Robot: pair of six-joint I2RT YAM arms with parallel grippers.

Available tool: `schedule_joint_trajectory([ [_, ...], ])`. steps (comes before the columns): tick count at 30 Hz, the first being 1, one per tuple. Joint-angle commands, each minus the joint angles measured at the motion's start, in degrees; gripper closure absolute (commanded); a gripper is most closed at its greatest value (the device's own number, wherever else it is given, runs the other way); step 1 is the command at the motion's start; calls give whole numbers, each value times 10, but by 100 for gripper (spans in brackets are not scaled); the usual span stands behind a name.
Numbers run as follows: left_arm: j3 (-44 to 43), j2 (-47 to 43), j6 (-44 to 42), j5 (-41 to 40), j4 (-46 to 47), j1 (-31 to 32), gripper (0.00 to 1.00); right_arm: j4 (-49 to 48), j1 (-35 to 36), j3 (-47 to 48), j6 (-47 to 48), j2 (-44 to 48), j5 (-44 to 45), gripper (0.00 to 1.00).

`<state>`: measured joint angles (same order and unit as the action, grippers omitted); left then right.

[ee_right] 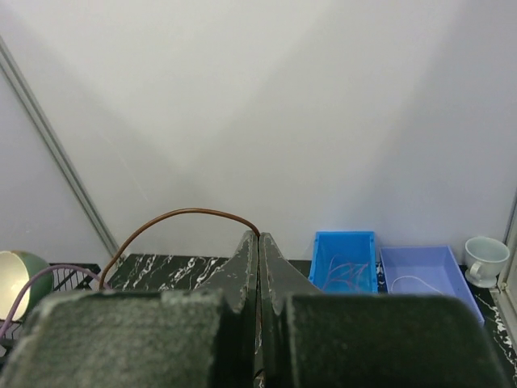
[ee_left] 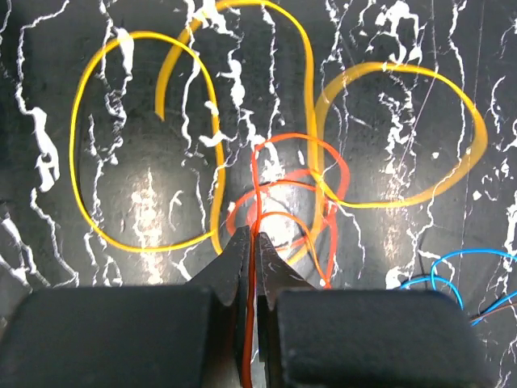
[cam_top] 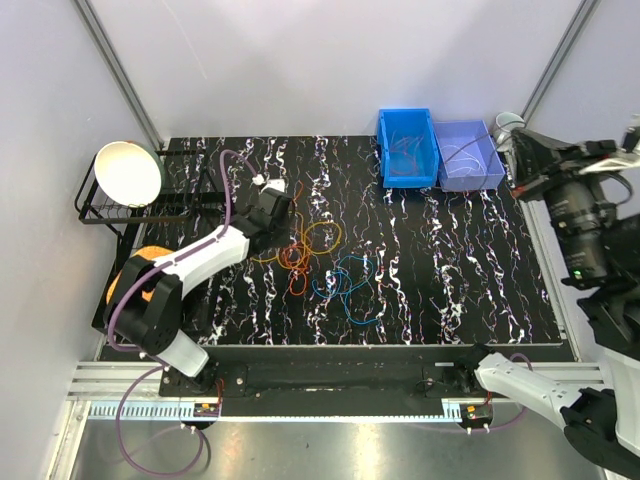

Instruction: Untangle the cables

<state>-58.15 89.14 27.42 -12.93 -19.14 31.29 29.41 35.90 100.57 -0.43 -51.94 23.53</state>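
Observation:
The cables lie tangled on the black marbled table (cam_top: pixel 450 260): yellow-orange loops (ee_left: pixel 404 69), a red one (ee_left: pixel 254 186) and a blue one (ee_left: pixel 452 260). From above, the orange-red tangle (cam_top: pixel 300 252) sits left of the blue cable (cam_top: pixel 348 285). My left gripper (ee_left: pixel 251 236) is down at the tangle's left side (cam_top: pixel 287 237), shut on the red cable, which runs back between its jaws. My right gripper (ee_right: pixel 258 236) is raised and faces the back wall, shut on a thin brown cable (ee_right: pixel 161 220) that arcs away to the left.
A blue bin (cam_top: pixel 407 148) with thin wires in it and a pale purple bin (cam_top: pixel 468 156) stand at the back right, with a cup (cam_top: pixel 508 122) beside them. A bowl (cam_top: pixel 128 172) rests on a black rack at the left. My raised right arm is at the right.

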Motion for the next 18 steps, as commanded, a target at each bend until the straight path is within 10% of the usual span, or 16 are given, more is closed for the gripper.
schedule_joint_trajectory([
  [1,-6,-14,3,9,-17,8,100,-23,2,19,17,7,28,100],
  [4,-9,0,11,22,-22,9,86,-23,3,24,18,7,25,100],
  [5,-10,2,11,27,-21,9,62,-23,2,28,16,7,21,100],
  [12,-30,-23,-5,-11,-44,62,6,-14,3,14,-12,9,-5,100],
  [18,-57,-51,-10,-31,-67,111,1,-14,3,-20,-25,12,-3,100],
])
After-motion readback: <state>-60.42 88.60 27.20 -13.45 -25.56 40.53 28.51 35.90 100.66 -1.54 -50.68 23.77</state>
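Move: The left hand has the red cable pinched, with the red loops about 2 cm ahead, 2 cm to its right and some 5 cm below. The orange loop lies about 5 cm ahead and 7 cm right, the yellow loop 4 cm ahead and 5 cm left, and the blue cable 8 cm back and 11 cm right, all at table height. From the raised right hand, the red loops lie about 15 cm ahead, 27 cm left and 54 cm below. Open the left fingers wide to let go of the red strand, easing the left gripper back and right just above the cables. Speed up once the fingers are nearly open, to end some 4 cm back and 4 cm right, turned about 10 degrees clockwise. Keep the right fingers shut on the reddish-brown cable held high, that hand shifting only slightly. ##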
